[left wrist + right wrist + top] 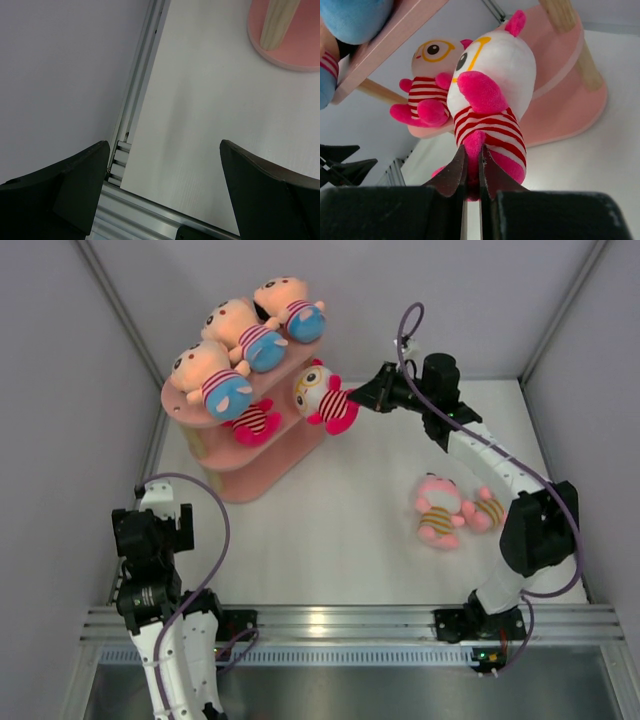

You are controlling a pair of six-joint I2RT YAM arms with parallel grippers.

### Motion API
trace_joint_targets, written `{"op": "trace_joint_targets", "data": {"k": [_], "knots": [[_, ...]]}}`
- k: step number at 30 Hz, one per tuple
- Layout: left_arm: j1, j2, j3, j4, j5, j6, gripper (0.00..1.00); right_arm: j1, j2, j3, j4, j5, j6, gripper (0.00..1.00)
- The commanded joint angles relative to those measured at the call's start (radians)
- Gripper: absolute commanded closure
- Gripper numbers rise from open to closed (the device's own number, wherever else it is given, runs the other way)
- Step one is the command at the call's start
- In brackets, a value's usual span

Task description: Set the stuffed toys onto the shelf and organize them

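The pink shelf (215, 472) stands at the back left. Three peach-headed stuffed toys (240, 337) lie along its top board. A magenta toy (257, 421) sits on the middle board. My right gripper (352, 397) is shut on the magenta limb of a white-faced toy with glasses (490, 80), holding it in the air just right of the middle board. Two pink toys with yellow stripes (440, 510) lie on the table at the right. My left gripper (165, 150) hangs open over the table's near left corner with nothing between its fingers.
White walls close in the left, back and right sides. An aluminium rail (340, 622) runs along the near edge of the table. A wooden post (277, 22) of the shelf stands on its bottom board in the left wrist view.
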Motion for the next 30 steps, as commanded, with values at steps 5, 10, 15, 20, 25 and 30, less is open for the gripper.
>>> {"op": "trace_joint_targets", "data": {"k": [5, 10, 15, 20, 25, 30], "knots": [[0.002, -0.012, -0.008, 0.050, 0.008, 0.005, 0.02, 0.049, 0.125, 0.115, 0.207, 0.018, 0.145, 1.00], [0.001, -0.012, -0.008, 0.052, 0.008, 0.007, 0.02, 0.063, 0.231, 0.194, 0.222, 0.076, 0.229, 1.00], [0.001, -0.012, -0.008, 0.053, 0.009, 0.007, 0.02, 0.106, 0.346, 0.304, 0.233, 0.122, 0.285, 1.00], [-0.001, -0.014, -0.008, 0.053, 0.011, 0.007, 0.02, 0.132, 0.456, 0.443, 0.197, 0.147, 0.295, 1.00], [-0.002, -0.017, -0.008, 0.052, 0.016, 0.008, 0.02, 0.134, 0.486, 0.479, 0.168, 0.161, 0.294, 0.93], [-0.008, -0.015, -0.011, 0.052, 0.051, 0.027, 0.02, 0.134, 0.429, 0.424, 0.148, 0.167, 0.240, 0.50]]}}
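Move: The right hand already holds the glasses toy by its pink lower end. The free far end of the middle shelf lies about 12 cm ahead of this hand, 15 cm to its left and 4 cm lower. On the same board the first glasses toy sits some 2 cm ahead, 23 cm left and 4 cm below; the nearest top-shelf toy is roughly 14 cm ahead, 14 cm left and 13 cm above. That free end is about 37 cm ahead of the left hand, 27 cm to its right and 6 cm higher. Left and forward together, some 10 cm leftward and 9 cm out while sinking 3 to 4 cm, the right hand carries the held glasses toy head first under the top board into the middle shelf's free end. The wrist rolls roughly 15 degrees about the line of the fingers on the way; once the hand has all but stopped, the fingers open to nearly half, still around the toy's lower end. ##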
